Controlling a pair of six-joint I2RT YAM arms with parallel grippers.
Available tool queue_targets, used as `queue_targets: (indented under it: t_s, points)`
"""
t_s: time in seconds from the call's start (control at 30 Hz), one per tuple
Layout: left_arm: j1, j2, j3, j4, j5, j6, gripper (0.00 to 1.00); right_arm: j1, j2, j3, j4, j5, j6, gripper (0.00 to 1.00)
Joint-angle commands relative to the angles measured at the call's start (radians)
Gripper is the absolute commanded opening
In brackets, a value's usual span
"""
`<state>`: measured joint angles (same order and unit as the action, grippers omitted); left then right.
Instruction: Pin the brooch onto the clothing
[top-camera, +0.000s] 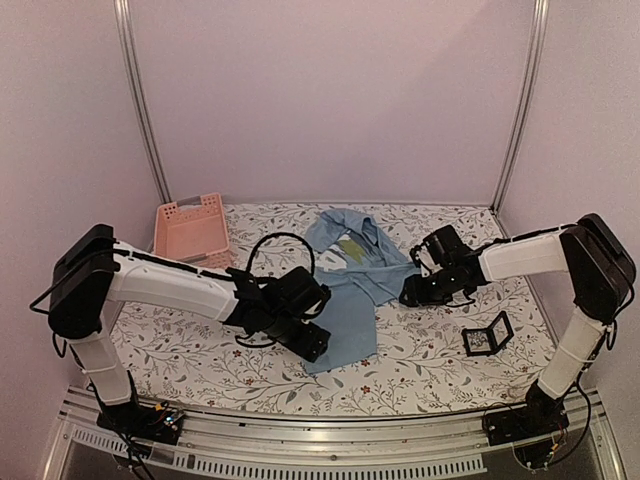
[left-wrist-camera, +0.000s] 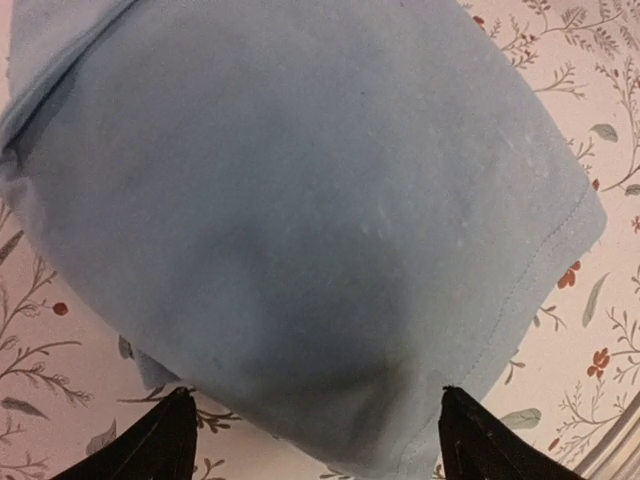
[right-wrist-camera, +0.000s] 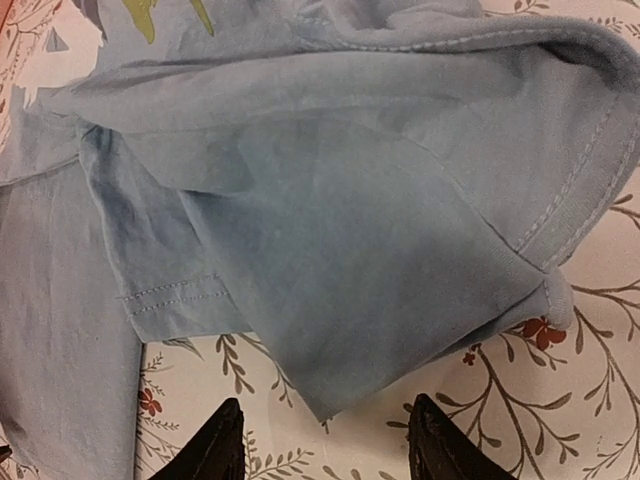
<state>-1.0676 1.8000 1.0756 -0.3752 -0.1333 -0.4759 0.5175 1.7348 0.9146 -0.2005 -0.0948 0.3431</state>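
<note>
The clothing (top-camera: 345, 290), a light blue T-shirt, lies crumpled in the middle of the table, with a bit of yellow-green print (top-camera: 352, 248) showing near its far end. My left gripper (top-camera: 320, 345) is open at the shirt's near hem. In the left wrist view its fingers stand wide on either side of a smooth bulge of the clothing (left-wrist-camera: 300, 200). My right gripper (top-camera: 408, 296) is open at the shirt's right edge. In the right wrist view a folded corner of the clothing (right-wrist-camera: 340, 230) points into the gap of that gripper (right-wrist-camera: 326, 405). The brooch is out of view.
A pink plastic basket (top-camera: 192, 228) stands at the back left. A small black open-frame box (top-camera: 488, 335) sits on the floral tablecloth (top-camera: 200, 350) at the right, nearer than the right gripper. Metal posts rise at both back corners.
</note>
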Motion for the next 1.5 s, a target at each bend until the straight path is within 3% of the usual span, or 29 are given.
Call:
queue_targets:
  t_s: [0.0, 0.27, 0.4, 0.43, 0.47, 0.57, 0.6, 0.7, 0.8, 1.03, 1.3, 1.47]
  points:
    - [-0.015, -0.027, -0.058, -0.063, 0.020, -0.121, 0.85, -0.002, 0.005, 0.006, 0.011, 0.076, 0.020, 0.55]
    - [-0.020, 0.049, -0.064, -0.038, 0.054, -0.149, 0.78, 0.026, 0.070, 0.073, 0.011, 0.139, -0.010, 0.57]
    - [-0.026, 0.083, -0.029, -0.032, 0.057, -0.133, 0.67, 0.027, 0.108, 0.100, -0.002, 0.177, -0.013, 0.57]
    - [-0.030, 0.095, -0.014, -0.049, 0.048, -0.130, 0.61, 0.027, 0.115, 0.104, -0.001, 0.188, -0.014, 0.54]
    - [-0.035, 0.106, 0.001, -0.068, 0.037, -0.125, 0.50, 0.027, 0.120, 0.107, 0.002, 0.194, -0.013, 0.45]
    - [-0.055, 0.106, 0.023, -0.090, 0.002, -0.106, 0.03, 0.027, 0.136, 0.116, 0.013, 0.197, -0.014, 0.09]
    - [-0.056, 0.101, 0.025, -0.099, -0.008, -0.103, 0.00, 0.027, 0.138, 0.122, 0.013, 0.195, -0.016, 0.01]
    - [-0.055, 0.028, 0.026, -0.170, -0.106, -0.093, 0.00, 0.023, 0.125, 0.160, -0.011, 0.195, -0.039, 0.00]
    - [-0.044, -0.090, 0.043, -0.298, -0.329, -0.082, 0.00, -0.001, 0.048, 0.198, -0.058, 0.193, -0.069, 0.00]
    - [0.008, -0.290, 0.179, -0.472, -0.635, -0.005, 0.00, -0.092, -0.304, 0.257, -0.104, 0.087, -0.129, 0.00]
    - [0.014, -0.473, 0.343, -0.464, -0.916, 0.246, 0.00, -0.092, -0.549, 0.469, -0.274, 0.008, -0.220, 0.00]
    - [0.015, -0.593, 0.314, -0.301, -0.952, 0.441, 0.00, -0.093, -0.652, 0.533, -0.284, -0.119, -0.199, 0.00]
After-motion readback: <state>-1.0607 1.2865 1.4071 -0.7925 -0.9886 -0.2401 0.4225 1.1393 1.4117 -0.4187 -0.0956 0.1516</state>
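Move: The clothing's near corner lies just under the left hand, about 2 cm back, 1 cm left and 3 cm below. Its right-hand corner is roughly 3 cm straight ahead of the right hand and 2 cm below. From the right hand, the clothing's green patch is some 12 cm ahead and 10 cm left; the black case is about 8 cm back and 13 cm right, both on the table. Each hand pinches its clothing corner, then lifts about 35 to 40 cm, fingers tipping up, left also swinging left. ##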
